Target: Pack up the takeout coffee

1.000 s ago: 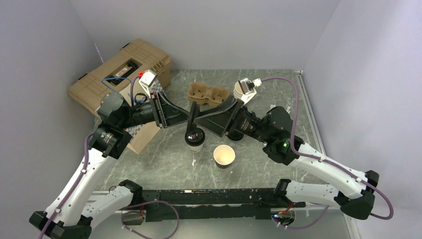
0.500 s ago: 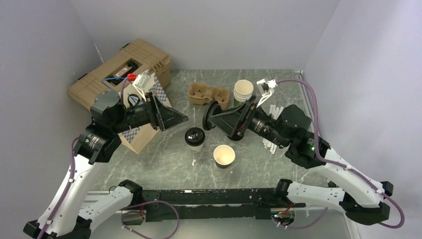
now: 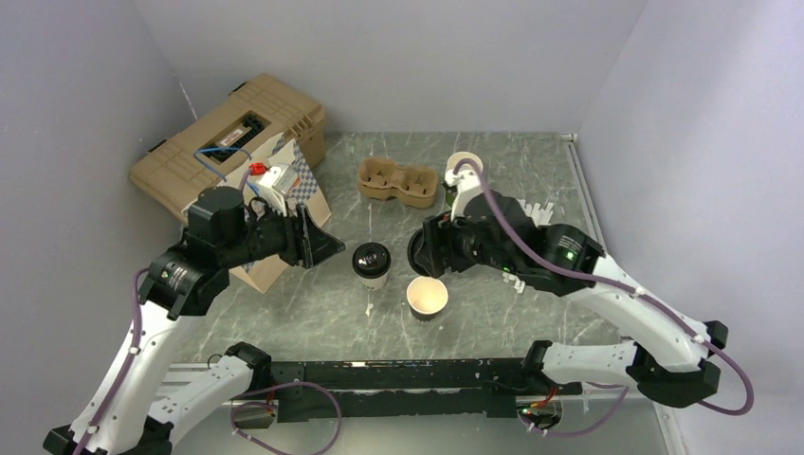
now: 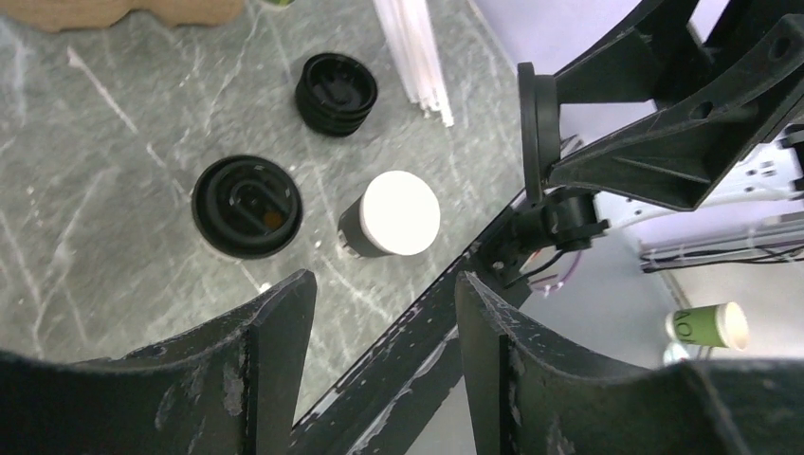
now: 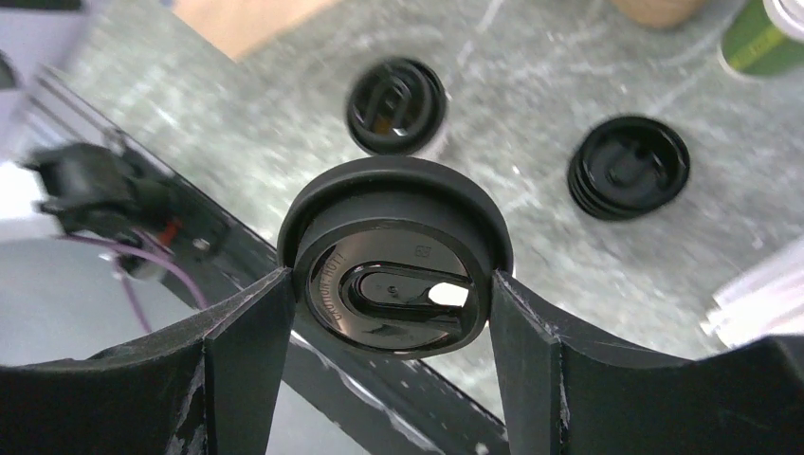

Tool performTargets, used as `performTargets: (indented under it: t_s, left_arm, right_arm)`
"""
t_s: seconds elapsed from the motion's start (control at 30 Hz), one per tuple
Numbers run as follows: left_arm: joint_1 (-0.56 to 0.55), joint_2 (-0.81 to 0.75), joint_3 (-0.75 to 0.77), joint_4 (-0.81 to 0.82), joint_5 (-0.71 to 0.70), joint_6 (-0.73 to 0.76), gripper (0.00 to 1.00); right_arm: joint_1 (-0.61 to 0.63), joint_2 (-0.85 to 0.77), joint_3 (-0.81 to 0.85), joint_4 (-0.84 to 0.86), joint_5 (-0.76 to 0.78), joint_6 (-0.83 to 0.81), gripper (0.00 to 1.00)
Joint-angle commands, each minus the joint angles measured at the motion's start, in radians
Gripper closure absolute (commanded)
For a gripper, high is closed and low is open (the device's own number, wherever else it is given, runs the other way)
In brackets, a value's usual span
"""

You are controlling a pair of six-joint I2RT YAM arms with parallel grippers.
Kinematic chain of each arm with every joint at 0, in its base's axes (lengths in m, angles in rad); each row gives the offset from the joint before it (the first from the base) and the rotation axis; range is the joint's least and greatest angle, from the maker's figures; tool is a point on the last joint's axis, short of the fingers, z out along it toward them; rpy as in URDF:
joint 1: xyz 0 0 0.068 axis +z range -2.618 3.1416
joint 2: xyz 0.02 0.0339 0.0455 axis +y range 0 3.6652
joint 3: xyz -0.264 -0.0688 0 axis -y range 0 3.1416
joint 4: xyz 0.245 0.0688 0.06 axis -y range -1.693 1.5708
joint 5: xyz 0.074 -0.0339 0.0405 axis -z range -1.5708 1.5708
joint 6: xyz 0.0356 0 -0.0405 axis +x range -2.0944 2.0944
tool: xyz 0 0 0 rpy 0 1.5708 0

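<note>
The takeout coffee (image 3: pixel 371 264), a pale cup with a black lid, stands upright mid-table and also shows in the left wrist view (image 4: pixel 246 206) and the right wrist view (image 5: pixel 395 104). My left gripper (image 3: pixel 327 245) hangs just left of it, open, with nothing between its fingers (image 4: pixel 275 351). My right gripper (image 5: pixel 389 284) is shut on a loose black lid (image 5: pixel 393 270), which it holds edge-on (image 3: pixel 420 254) just right of the coffee. That lid sits above a lidless cream cup (image 3: pixel 428 297).
A brown cup carrier (image 3: pixel 398 182) lies at the back, with stacked cream cups (image 3: pixel 464 166) beside it. A stack of black lids (image 5: pixel 629 167) and white straws (image 4: pixel 412 57) lie right of centre. A tan case (image 3: pixel 232 133) and a checkered box (image 3: pixel 284 204) stand at the left.
Both grippers drew back from the lidded cup. The left one opened and moved left. The right one swung down toward the lidless cup with the black lid still in it.
</note>
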Motion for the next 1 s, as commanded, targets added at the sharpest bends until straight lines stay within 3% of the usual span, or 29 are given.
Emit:
performTargets:
  t_s: [0.0, 0.07, 0.53, 0.97]
  left_arm:
    - [0.003, -0.032, -0.048, -0.038, -0.038, 0.098, 0.39]
    - [0.002, -0.053, -0.092, -0.026, -0.036, 0.106, 0.39]
    - [0.002, -0.134, -0.307, 0.107, 0.004, 0.119, 0.39]
    - [0.002, -0.127, -0.306, 0.086, -0.007, 0.135, 0.40]
  right_arm:
    - [0.004, 0.072, 0.068, -0.202, 0.047, -0.071, 0.54]
    - [0.005, 0.108, 0.069, -0.229, 0.063, -0.072, 0.58]
    - [0.005, 0.291, 0.055, -0.252, -0.002, -0.118, 0.58]
    - [0.004, 0.402, 0.018, -0.235, -0.053, -0.164, 0.59]
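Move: The open cup stands almost straight below the lid in the right hand: its middle is about 22 cm down, perhaps 1 cm back and 1 cm left. The lidded cup is some 12 cm left of that hand and 6 cm ahead, equally far below; the stacked lids are about 12 cm ahead, 5 cm right and 26 cm down. From the empty left hand the open cup is roughly 15 cm right, 2 cm back and 25 cm below. Still pinching the black lid, the right hand sinks about 13 cm almost straight down towards the open cup's rim, quick at first and then slower, while its wrist tips the fingers some 35 degrees more steeply down. The empty left hand also drops, close to 10 cm, fingers staying open, and then holds there. ##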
